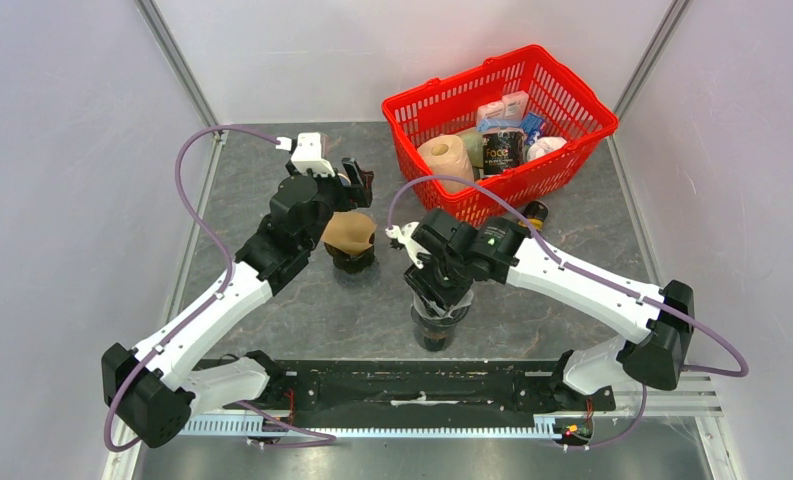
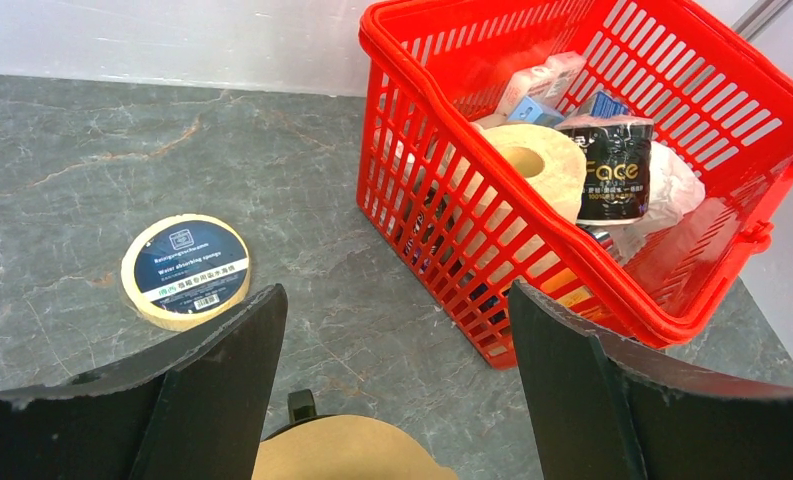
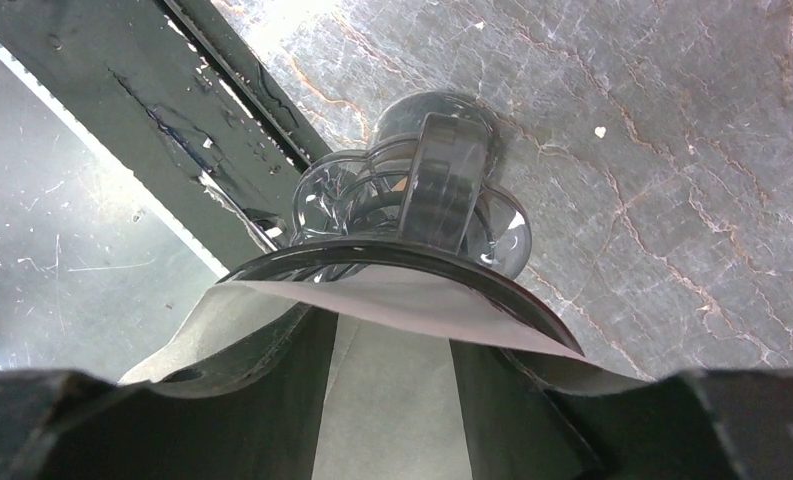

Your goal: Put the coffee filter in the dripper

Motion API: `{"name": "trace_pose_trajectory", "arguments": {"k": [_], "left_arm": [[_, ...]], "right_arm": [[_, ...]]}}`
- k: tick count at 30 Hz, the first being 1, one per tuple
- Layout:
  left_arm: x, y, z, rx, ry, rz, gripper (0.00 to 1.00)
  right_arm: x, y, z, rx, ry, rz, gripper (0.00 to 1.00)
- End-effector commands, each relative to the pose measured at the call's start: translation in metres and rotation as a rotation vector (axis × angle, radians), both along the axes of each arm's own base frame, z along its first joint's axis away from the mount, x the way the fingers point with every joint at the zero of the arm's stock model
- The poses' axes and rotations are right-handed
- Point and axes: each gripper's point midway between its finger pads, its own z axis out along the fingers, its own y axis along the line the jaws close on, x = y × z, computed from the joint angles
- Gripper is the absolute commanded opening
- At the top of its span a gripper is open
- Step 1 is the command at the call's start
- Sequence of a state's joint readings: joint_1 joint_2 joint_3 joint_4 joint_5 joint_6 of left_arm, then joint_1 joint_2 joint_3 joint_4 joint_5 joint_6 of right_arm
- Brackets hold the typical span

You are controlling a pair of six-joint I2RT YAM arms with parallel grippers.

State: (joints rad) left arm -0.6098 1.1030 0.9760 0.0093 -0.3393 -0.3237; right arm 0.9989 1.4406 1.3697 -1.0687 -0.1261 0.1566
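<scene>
A white coffee filter (image 3: pixel 422 305) lies inside the rim of a smoky clear dripper (image 3: pixel 442 190), which stands near the table's front edge (image 1: pixel 439 328). My right gripper (image 3: pixel 392 340) reaches down into the filter's cone; its fingers stand apart, with bare paper showing between them. From above, the right gripper (image 1: pixel 434 290) covers the dripper's top. A second, brown filter (image 1: pixel 348 230) sits in a black dripper (image 1: pixel 353 262) further left. My left gripper (image 2: pixel 397 300) hangs wide open just behind and above this brown filter (image 2: pixel 347 450), holding nothing.
A red basket (image 1: pixel 597 125) holding a toilet roll (image 1: pixel 447 158) and several packets stands at the back right, close to my left gripper's right finger (image 2: pixel 572 380). A round yellow sponge pack (image 2: pixel 185 270) lies on the table. The black mounting rail (image 1: pixel 412 385) runs along the front.
</scene>
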Motion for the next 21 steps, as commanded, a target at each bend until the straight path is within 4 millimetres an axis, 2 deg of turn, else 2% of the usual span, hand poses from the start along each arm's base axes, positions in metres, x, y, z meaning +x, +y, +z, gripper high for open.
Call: {"name": "trace_pose_trajectory", "arguments": {"k": [1, 9, 15, 21], "left_arm": [[0.0, 0.01, 0.015, 0.0, -0.051, 0.031, 0.88], [0.0, 0.011, 0.015, 0.002, -0.052, 0.034, 0.88], [-0.001, 0.012, 0.017, 0.001, -0.056, 0.033, 0.88], [0.0, 0.011, 0.018, 0.0, -0.061, 0.034, 0.88]], "right_arm": [[-0.001, 0.005, 0.004, 0.008, -0.021, 0.024, 0.57], [0.003, 0.004, 0.006, -0.01, -0.041, 0.004, 0.32], [0.007, 0.003, 0.011, -0.022, -0.058, -0.032, 0.27], [0.007, 0.002, 0.021, -0.041, -0.049, -0.086, 0.3]]}}
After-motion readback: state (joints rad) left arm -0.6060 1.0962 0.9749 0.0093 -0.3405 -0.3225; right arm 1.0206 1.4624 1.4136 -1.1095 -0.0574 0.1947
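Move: The right fingers, about half open, are down inside the white coffee filter, whose middle is roughly 1 cm below the hand point; the clear dripper's middle is straight below, some 3 cm down. The dark dripper with the brown filter stands about 14 cm ahead and 17 cm left of that hand, 6 cm lower. From the left hand the white filter lies roughly 19 cm back, 17 cm right and 15 cm down. Almost in place, the right hand draws its half-spread fingers together to about a quarter open, easing off the filter's walls. It sinks about half a centimetre as they close, then starts back up by roughly 1 cm, tilting only slightly, with the fingertips still down inside the filter. ##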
